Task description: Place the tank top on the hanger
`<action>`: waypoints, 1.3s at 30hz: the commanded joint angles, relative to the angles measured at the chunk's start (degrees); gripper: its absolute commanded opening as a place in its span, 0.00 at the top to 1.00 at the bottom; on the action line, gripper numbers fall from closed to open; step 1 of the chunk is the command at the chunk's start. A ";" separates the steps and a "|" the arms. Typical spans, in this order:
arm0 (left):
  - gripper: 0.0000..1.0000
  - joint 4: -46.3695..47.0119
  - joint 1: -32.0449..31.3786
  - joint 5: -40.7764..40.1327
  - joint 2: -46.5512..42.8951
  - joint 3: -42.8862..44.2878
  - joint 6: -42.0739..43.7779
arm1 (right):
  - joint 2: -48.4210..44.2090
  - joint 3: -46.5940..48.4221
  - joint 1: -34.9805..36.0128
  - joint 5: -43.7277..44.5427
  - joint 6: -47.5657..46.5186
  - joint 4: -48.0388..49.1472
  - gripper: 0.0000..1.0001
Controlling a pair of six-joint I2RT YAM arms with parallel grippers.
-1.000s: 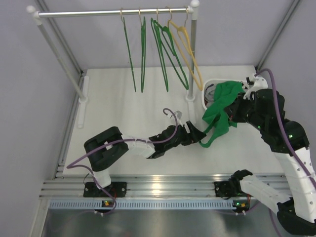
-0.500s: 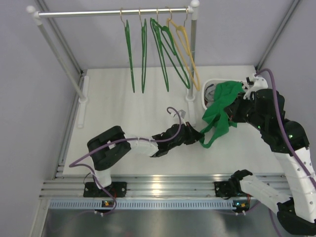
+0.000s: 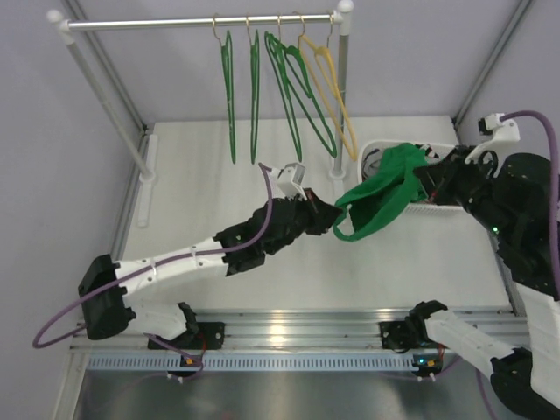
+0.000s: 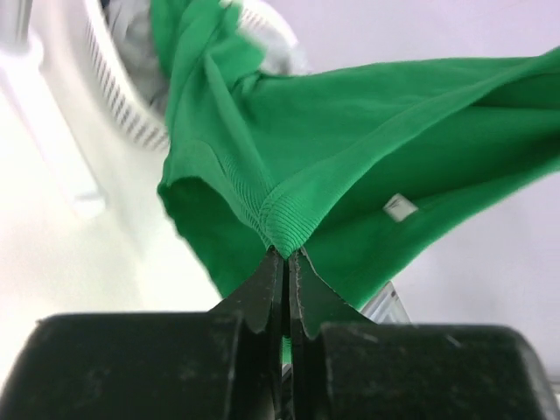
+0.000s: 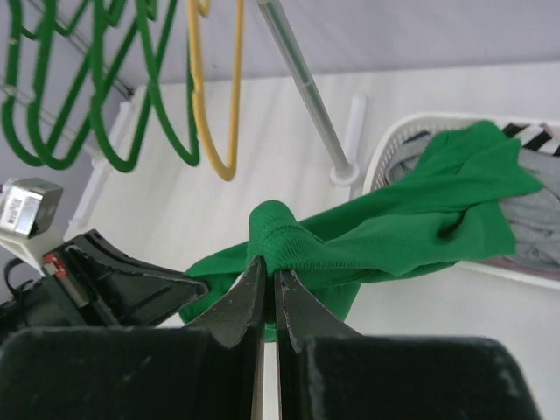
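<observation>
The bright green tank top (image 3: 381, 194) hangs stretched between my two grippers above the table, its far end trailing over the white basket (image 3: 371, 148). My left gripper (image 3: 336, 220) is shut on a ribbed edge of the tank top (image 4: 350, 149), pinched at the tips (image 4: 287, 255). My right gripper (image 3: 429, 178) is shut on another ribbed fold of the tank top (image 5: 411, 227), which bunches above its tips (image 5: 269, 268). Several green hangers (image 3: 255, 92) hang from the rail (image 3: 140, 25) at the back, also seen as green hangers (image 5: 131, 105) in the right wrist view.
A yellow hanger (image 3: 331, 92) hangs rightmost on the rail, next to the rack's right post (image 3: 340, 96). The basket (image 5: 395, 140) holds grey striped clothes (image 5: 535, 206). The rack's left post (image 3: 105, 101) stands at the table's left side.
My left gripper has shut on the tank top's lower edge and pulled it left and toward the rack. The right arm rose, so the cloth now spans between them.
</observation>
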 commanded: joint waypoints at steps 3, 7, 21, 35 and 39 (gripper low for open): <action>1.00 -13.37 -1.46 -2.25 -7.22 11.11 11.43 | 0.98 8.54 0.65 -4.28 -1.98 4.10 1.00; 1.00 -18.13 -1.47 -1.55 -9.16 17.79 15.03 | 2.74 14.85 0.65 -7.44 -1.80 5.16 1.00; 1.00 -29.39 -1.55 -6.72 -15.31 35.20 22.68 | 9.94 25.34 0.74 -17.72 2.94 9.29 1.00; 1.00 -40.47 -1.55 -13.93 -21.63 23.45 16.81 | 4.16 -6.01 3.46 -23.98 9.27 18.95 1.00; 1.00 -42.14 -1.47 -15.60 -25.06 13.25 10.23 | -1.02 -22.52 5.49 -20.55 10.41 21.33 1.00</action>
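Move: Both grippers already hold the tank top, stretched between them. The bare patch of table it is brought over lies about 16 cm to the left of the left hand, some 2 cm nearer the base and 25 cm below; from the right hand it is about 30 cm left, 1 cm back and 40 cm down. From the left hand, the basket is roughly 22 cm ahead and 25 cm right, down at table level, and the yellow hanger 22 cm ahead, 4 cm left and 12 cm up. Up and to the left, then sharply down, both arms swing the tank top away from the basket, fingers shut on it throughout. The left hand climbs about 25 cm, tipping upward, travels 15 cm left, then drops about halfway back. The right rises some 14 cm, drops further than it rose, and moves 10 cm left, turning counter-clockwise. ##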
